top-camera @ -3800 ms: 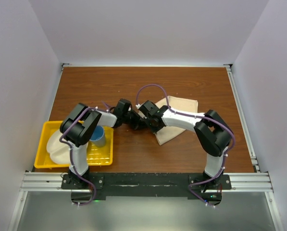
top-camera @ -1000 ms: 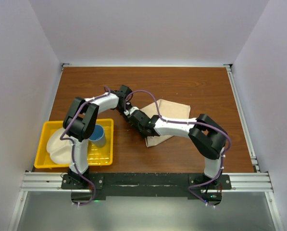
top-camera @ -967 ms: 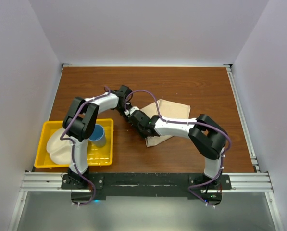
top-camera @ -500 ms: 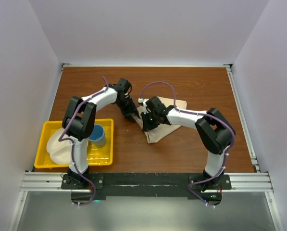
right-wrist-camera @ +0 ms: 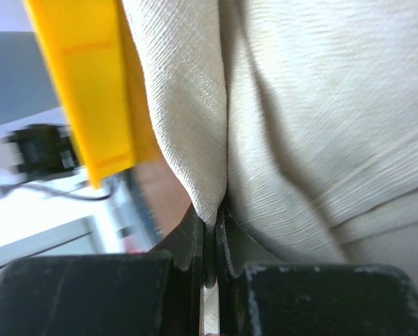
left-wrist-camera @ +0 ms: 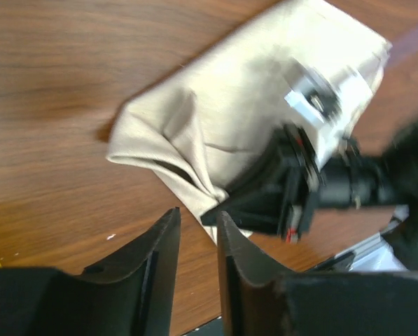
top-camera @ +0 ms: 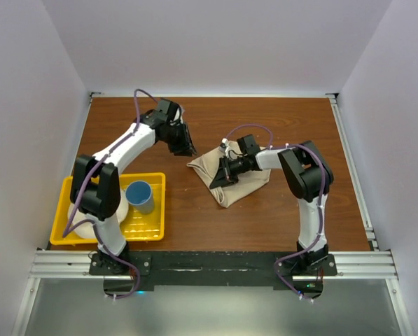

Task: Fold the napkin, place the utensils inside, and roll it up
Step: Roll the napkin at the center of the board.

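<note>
The beige napkin lies crumpled on the brown table, right of centre. My right gripper lies low across it, pointing left, and is shut on a raised fold of the napkin, which is pinched between its jaws. My left gripper hangs above the table to the far left of the napkin, apart from it. Its fingers stand a little apart with nothing between them. The right gripper shows dark on the cloth in the left wrist view. The utensils are out of view.
A yellow tray stands at the near left, holding a blue cup and a white plate. The yellow tray also shows in the right wrist view. White walls close in the table on three sides.
The left gripper has let go and drawn back to the far left. The right gripper is shut on the napkin and has turned, bunching the cloth.
</note>
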Robot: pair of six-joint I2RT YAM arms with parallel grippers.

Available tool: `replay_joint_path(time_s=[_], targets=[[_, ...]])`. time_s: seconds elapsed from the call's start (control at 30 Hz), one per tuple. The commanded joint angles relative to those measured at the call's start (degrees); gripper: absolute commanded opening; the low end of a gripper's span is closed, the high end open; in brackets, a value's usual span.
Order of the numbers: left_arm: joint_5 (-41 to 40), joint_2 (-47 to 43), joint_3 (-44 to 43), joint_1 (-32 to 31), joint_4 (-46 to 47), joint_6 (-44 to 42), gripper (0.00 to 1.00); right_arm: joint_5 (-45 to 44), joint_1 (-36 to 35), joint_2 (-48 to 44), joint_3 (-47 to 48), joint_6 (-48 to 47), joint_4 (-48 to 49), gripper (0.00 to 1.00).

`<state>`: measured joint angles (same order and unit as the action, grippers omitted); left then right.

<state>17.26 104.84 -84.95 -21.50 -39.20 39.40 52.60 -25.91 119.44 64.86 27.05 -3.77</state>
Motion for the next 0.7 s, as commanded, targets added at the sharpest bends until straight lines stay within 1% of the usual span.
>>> replay_joint_path(time_s=[0.0,0.07,0.1,0.13,0.17,0.2,0.23,0.3,0.33,0.4,0.43,0.5,0.53,0.6,0.63,0.67], targets=[[3.22,-2.1,5.48,-4.34,6.41,-4.07,0.21,4.88,2.44,5.8,1.32,3.8,-1.85,0.0],[5.06,-1.39,7.5,-4.96,10.09,-2.76,0.15,5.23,3.49,6.68,1.84,4.15,-2.03,0.0],[5.24,-1.3,9.95,-5.31,11.67,-2.22,0.13,5.23,3.76,6.86,2.02,3.89,-2.73,0.0],[6.2,-1.39,11.37,-5.4,15.69,-1.7,0.12,4.71,3.85,7.12,2.37,3.37,-3.52,0.0],[7.17,-0.87,12.69,-5.49,17.73,-0.39,0.1,4.36,4.02,7.39,3.25,1.97,-4.57,0.0],[7.96,-0.6,14.79,-5.49,19.67,0.15,0.06,4.62,4.2,7.82,3.43,1.7,-5.36,0.0],[9.36,-0.25,15.85,-5.49,24.39,0.76,0.05,4.97,4.2,7.92,3.43,1.78,-5.11,0.0],[10.16,-0.16,19.36,-5.49,29.6,3.05,0.01,4.71,4.29,8.35,3.69,1.26,-6.41,0.0],[10.08,-0.25,20.51,-5.49,35.1,3.75,0.0,4.44,4.29,8.53,4.13,0.64,-7.29,0.0],[9.12,-0.69,23.49,-5.49,38.31,5.42,0.0,4.09,4.38,8.62,4.75,-0.59,-8.36,0.0],[8.76,-0.77,24.29,-5.49,43.63,5.95,0.0,4.26,4.29,8.45,4.92,-0.77,-8.36,0.0],[8.15,-0.77,26.66,-5.49,46.92,7.35,0.0,4.09,4.38,8.53,5.54,-1.99,-10.37,0.0],[7.88,-0.69,27.46,-5.49,50.42,8.06,0.0,4.09,4.38,8.71,6.15,-2.61,-10.99,0.0],[7.88,-0.6,29.91,-5.49,54.21,10.95,0.0,3.66,4.64,8.8,6.33,-3.84,-12.74,0.0],[7.79,-0.51,30.62,-5.4,58.15,11.92,0.0,3.3,4.82,8.71,6.24,-4.19,-13.36,0.0],[7.79,0.19,31.5,-5.49,59.58,13.58,0.0,2.95,5.43,8.36,5.98,-4.54,-13.72,0.0]])
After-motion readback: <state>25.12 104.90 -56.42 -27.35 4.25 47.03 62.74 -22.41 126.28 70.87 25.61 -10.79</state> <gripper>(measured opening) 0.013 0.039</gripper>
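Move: Behind the left hand and to its right lies the napkin's rolled edge, about 7 cm back, 6 cm right and 10 cm below; the right gripper grips it there, 8 cm back and 7 cm right. The napkin's left corner is some 2 cm back, almost directly below the left hand, and the blue cup about 12 cm back and 14 cm left. From the right hand, the edge's middle is about 1 cm left, the corner 6 cm ahead and 7 cm left, the cup 4 cm back and 21 cm left. Swooping back, right and about 7 cm down towards the rolled edge beside the right gripper, the left hand shuts its half-open, empty fingers on the way, then edges forward a little and on to the right, tilting some 15 degrees so the closed tips point more rightward and come close against the edge. The right hand keeps its pinch on the roll almost in place, turning about 10 degrees. ##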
